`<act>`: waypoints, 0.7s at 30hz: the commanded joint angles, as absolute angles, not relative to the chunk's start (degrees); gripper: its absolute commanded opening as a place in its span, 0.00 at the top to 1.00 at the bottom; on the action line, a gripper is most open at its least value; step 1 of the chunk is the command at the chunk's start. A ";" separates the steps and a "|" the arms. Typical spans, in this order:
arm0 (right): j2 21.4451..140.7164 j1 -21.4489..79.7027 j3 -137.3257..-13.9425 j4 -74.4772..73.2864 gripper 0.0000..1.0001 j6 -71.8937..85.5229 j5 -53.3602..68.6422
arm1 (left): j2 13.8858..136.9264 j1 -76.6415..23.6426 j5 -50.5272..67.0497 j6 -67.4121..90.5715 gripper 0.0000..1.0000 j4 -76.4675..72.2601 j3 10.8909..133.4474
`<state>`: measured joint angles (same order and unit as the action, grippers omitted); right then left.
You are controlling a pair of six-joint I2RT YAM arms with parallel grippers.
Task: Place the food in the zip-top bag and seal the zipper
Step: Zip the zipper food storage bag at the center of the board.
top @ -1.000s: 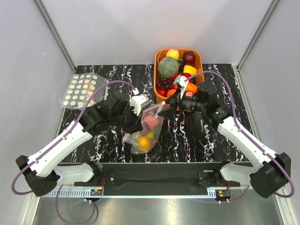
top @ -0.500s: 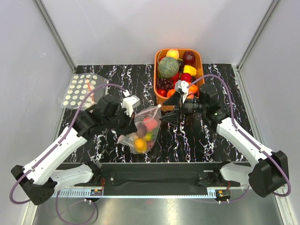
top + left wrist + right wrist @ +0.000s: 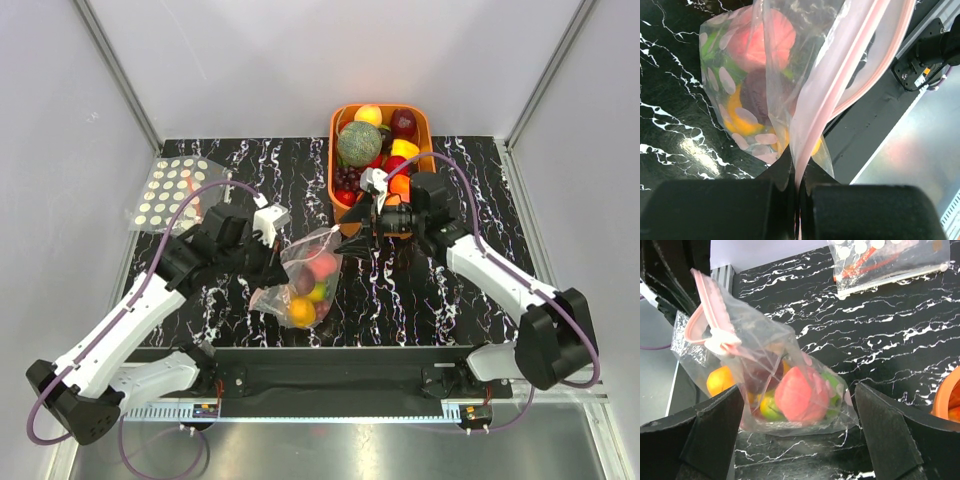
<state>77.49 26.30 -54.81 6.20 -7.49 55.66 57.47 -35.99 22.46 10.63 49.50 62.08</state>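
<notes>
The zip-top bag (image 3: 305,280) is clear with pink dots and holds a red-pink fruit (image 3: 797,392), a purple one, a green one and an orange one (image 3: 720,381). Its bottom rests on the black marble table. My left gripper (image 3: 272,262) is shut on the pink zipper (image 3: 812,115) at the mouth's left end (image 3: 799,170) and holds that edge up. Further along, the strip's two halves part (image 3: 707,320). My right gripper (image 3: 352,238) is open and empty just right of the bag's mouth corner. In the right wrist view its fingers (image 3: 715,432) flank the bag (image 3: 800,390) without touching it.
An orange basket (image 3: 428,125) of fruit stands at the back right, right behind my right wrist. A second clear bag with cream dots and an orange-red strip (image 3: 170,190) lies at the back left and also shows in the right wrist view (image 3: 890,257). The table's near edge lies just below the bag.
My left gripper has moved only slightly, and the bag lies about where it was. My right gripper has come down slightly and stands off the bag's corner.
</notes>
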 commanded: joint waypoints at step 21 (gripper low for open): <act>75.51 28.12 -57.14 17.32 1.00 8.17 56.87 | 61.17 -35.07 16.79 9.14 0.72 54.31 72.76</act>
<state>81.76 27.11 -58.08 16.78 6.07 60.88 60.90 -35.38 19.59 11.22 53.76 66.43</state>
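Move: The slider end of the zipper food storage bag is about 3 cm left of the open right gripper, about 2 cm back and 2 cm above it. From that hand, the peach in the bag lies some 7 cm back, 6 cm left and 10 cm lower; the orange bin is about 15 cm ahead, 8 cm right and lower. From the left gripper, still pinching the zip strip, the slider end is roughly 12 cm ahead, 16 cm right and 3 cm higher. Raise the right gripper about 3 cm while easing it some 2 cm left, going slightly forward and then back again, and shut its wide-open fingers on the bag's zip end beside the slider. Only once they have nearly closed, part the left fingers about a quarter of their range around the zip strip, that hand shifting forward about 1 cm. ##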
